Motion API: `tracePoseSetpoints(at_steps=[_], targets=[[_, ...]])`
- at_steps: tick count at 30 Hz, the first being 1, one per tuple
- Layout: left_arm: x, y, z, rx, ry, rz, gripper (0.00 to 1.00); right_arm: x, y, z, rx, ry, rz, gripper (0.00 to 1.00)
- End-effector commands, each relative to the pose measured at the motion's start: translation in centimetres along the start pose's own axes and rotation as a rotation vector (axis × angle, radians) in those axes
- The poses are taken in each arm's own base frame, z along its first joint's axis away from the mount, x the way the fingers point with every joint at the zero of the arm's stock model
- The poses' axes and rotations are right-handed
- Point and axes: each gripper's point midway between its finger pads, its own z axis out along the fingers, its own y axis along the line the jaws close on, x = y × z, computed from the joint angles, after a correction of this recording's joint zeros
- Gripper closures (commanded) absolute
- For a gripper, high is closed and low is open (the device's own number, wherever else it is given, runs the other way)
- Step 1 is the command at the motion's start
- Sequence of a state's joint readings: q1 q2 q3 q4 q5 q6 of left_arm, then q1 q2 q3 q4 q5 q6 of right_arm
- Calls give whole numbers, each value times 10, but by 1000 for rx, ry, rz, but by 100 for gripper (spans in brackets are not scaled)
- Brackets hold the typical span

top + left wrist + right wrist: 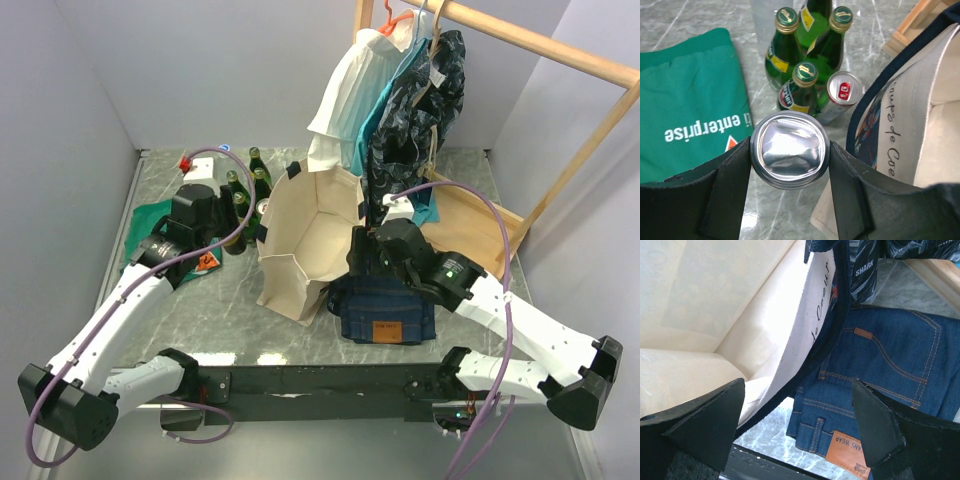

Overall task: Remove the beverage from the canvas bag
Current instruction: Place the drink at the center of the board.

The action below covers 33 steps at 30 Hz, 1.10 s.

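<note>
My left gripper (pixel 790 150) is shut on a beverage, a silver can (pixel 790 161) whose dented bottom faces the camera. The can hangs over the marble table just left of the cream canvas bag (pixel 910 115), outside it. The canvas bag (pixel 310 235) stands open in the middle of the table, with navy trim on its rim. My right gripper (pixel 797 415) is open at the bag's right wall (pixel 765 330). Its left finger is on the bag's inner side and its right finger is over the jeans. In the top view the right gripper (pixel 362 255) sits at the bag's right edge.
Several green bottles (pixel 812 50) and a red-topped can (pixel 844 90) stand left of the bag. A green printed cloth (pixel 690 100) lies further left. Folded blue jeans (pixel 385 310) lie right of the bag. A wooden rack (pixel 500 40) with hanging clothes (pixel 400 90) stands behind.
</note>
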<state>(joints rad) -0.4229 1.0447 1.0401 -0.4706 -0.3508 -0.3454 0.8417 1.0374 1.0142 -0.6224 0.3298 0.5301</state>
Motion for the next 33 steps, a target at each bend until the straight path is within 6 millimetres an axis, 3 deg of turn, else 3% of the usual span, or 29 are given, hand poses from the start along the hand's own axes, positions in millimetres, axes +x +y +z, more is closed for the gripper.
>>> tracePoseSetpoints(at_steps=[1,21,27,33], targets=[[-53,-25,-9,128,-202,-79,99,-16,8,-2,-21,-33,6,8],[-22,-43,16,228,-191,-61,99,-18,7,-1,-1,-8,-42,8],[-8,-42,30,203,-152,-69,99,-19,6,0,6,-10,-47,7],[-4,-28,35,128,-185,-73,99,-17,8,2,5,-1,-45,7]])
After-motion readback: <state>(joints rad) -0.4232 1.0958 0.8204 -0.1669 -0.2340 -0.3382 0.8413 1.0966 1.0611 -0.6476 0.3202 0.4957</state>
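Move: The left hand holds the drink, a dark can, above a free spot of table some 3 cm ahead, 4 cm right and 16 cm below. The nearest green bottle stands about 7 cm ahead and 3 cm right, the soda can 9 cm ahead and 8 cm right. The canvas bag's middle is 20 cm right and 2 cm ahead. From the right hand, that spot is roughly 22 cm left and 10 cm ahead, 13 cm lower. Left hand shifts the gripped drink about 3 cm right, then lowers it towards the spot before bottle and soda can. ##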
